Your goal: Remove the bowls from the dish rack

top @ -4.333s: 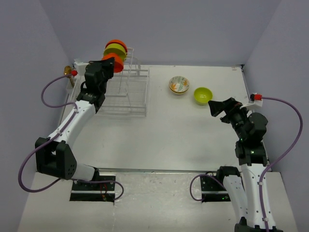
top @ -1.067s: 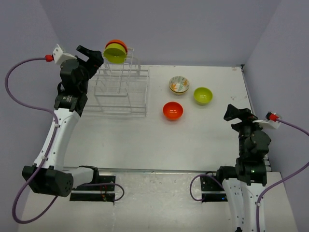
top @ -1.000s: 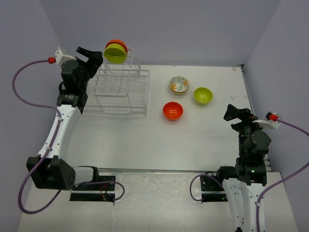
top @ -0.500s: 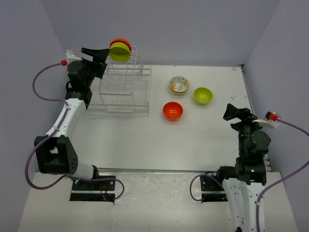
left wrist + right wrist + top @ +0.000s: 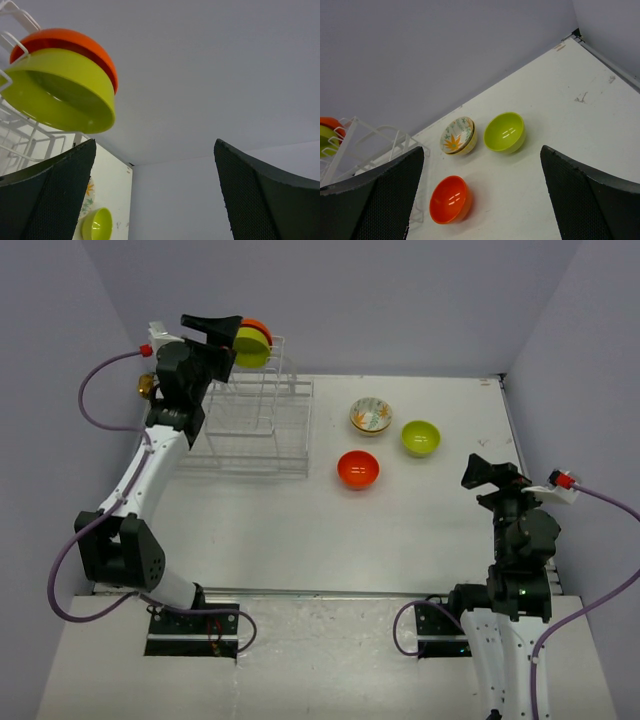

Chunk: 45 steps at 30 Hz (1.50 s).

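Observation:
The white wire dish rack [image 5: 256,424] stands at the table's back left. High in its upright section sit a lime-green bowl [image 5: 250,347] and an orange bowl [image 5: 262,328] behind it. My left gripper [image 5: 229,340] is open just left of these two, touching neither. In the left wrist view the green bowl [image 5: 65,95] and the orange bowl [image 5: 75,42] lie up and left of the open left gripper [image 5: 154,150]. On the table rest a floral bowl [image 5: 371,416], a green bowl [image 5: 420,437] and an orange bowl [image 5: 358,469]. My right gripper [image 5: 473,472] hangs open and empty, right of them.
A small brass-coloured object [image 5: 147,386] sits by the left wall behind the left arm. Purple cables loop beside both arms. Side walls stand close to the table's left and right edges.
My left gripper has moved up a little, ending beside the racked bowls. The right arm has moved a little to the right.

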### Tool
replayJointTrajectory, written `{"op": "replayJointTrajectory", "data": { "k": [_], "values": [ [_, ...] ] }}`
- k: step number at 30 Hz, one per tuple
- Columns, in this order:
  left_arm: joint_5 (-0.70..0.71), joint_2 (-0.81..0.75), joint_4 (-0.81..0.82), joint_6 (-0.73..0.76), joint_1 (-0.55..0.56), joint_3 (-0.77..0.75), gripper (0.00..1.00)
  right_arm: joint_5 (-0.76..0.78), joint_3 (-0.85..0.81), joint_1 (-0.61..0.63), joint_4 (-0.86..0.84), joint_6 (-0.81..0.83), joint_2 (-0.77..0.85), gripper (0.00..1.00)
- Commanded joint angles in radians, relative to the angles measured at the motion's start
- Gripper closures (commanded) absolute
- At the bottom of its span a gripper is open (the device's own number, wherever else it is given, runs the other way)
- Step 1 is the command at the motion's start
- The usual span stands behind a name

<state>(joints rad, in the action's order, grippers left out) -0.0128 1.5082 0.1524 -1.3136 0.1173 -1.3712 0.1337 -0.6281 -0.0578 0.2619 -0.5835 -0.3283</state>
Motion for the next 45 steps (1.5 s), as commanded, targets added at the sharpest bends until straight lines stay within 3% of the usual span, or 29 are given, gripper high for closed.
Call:
{"op": "replayJointTrajectory", "data": {
  "k": [1,5,17,22,25,28,34,37,38,40,42,45],
  "values": [
    [0.123,0.046,-0.138,-0.059,0.056,-0.098,0.00,-0.016,0.010,0.001,-0.044,0.005,-0.011,0.01],
    [0.206,0.079,-0.151,-0.087,0.097,-0.137,0.00,-0.019,0.008,0.001,-0.046,0.007,-0.012,0.01],
    [0.251,0.256,-0.136,-0.075,0.101,-0.272,0.03,-0.026,0.011,0.001,-0.052,0.011,-0.017,0.01],
    [0.205,0.317,-0.106,-0.088,0.079,-0.295,0.13,-0.026,0.013,0.003,-0.056,0.011,-0.025,0.01],
    [0.200,0.314,-0.114,-0.099,0.071,-0.286,0.21,-0.026,0.013,0.003,-0.058,0.014,-0.023,0.01],
    [0.229,0.282,-0.100,-0.098,0.073,-0.247,0.41,-0.029,0.016,0.003,-0.062,0.011,-0.029,0.01],
    [0.226,0.257,-0.050,-0.116,0.065,-0.197,0.60,-0.040,0.016,0.003,-0.062,0.014,-0.032,0.01],
    [0.217,0.261,-0.039,-0.122,0.065,-0.186,0.75,-0.043,0.016,0.003,-0.064,0.016,-0.034,0.01],
    [0.209,0.254,-0.034,-0.127,0.065,-0.169,0.86,-0.049,0.016,0.003,-0.066,0.016,-0.035,0.01],
    [0.205,0.250,-0.028,-0.131,0.065,-0.151,0.88,-0.054,0.018,0.001,-0.067,0.017,-0.037,0.01],
    [0.205,0.233,-0.007,-0.145,0.065,-0.125,1.00,-0.059,0.016,0.003,-0.069,0.017,-0.041,0.01],
    [0.201,0.215,0.019,-0.153,0.067,-0.095,1.00,-0.068,0.013,0.001,-0.069,0.017,-0.051,0.01]
  ]
}}
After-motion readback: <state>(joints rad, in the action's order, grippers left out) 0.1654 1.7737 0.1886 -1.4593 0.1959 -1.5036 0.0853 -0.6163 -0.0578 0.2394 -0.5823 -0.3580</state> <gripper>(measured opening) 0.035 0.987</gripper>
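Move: Ahead of the left hand by about 8 cm, some 2 cm to its right and 10 cm lower, the green bowl stands tilted in the rack. The orange bowl nests just behind it, roughly 4 cm farther out. The stacked patterned bowls sit on the table some 34 cm to the left hand's right, about 2 cm farther out and 37 cm lower. From the idle right hand the racked green bowl lies about 33 cm ahead and 50 cm left, near its height. Reaching about 8 cm forward and as much down, with an early shift of some 3 cm to the right, the left hand brings its wide-open fingers to the green bowl's upper rim while tipping down about 12 degrees. The fingers then close almost fully and pinch the rim, as the hand eases up about 2 cm and takes back part of the tilt. ##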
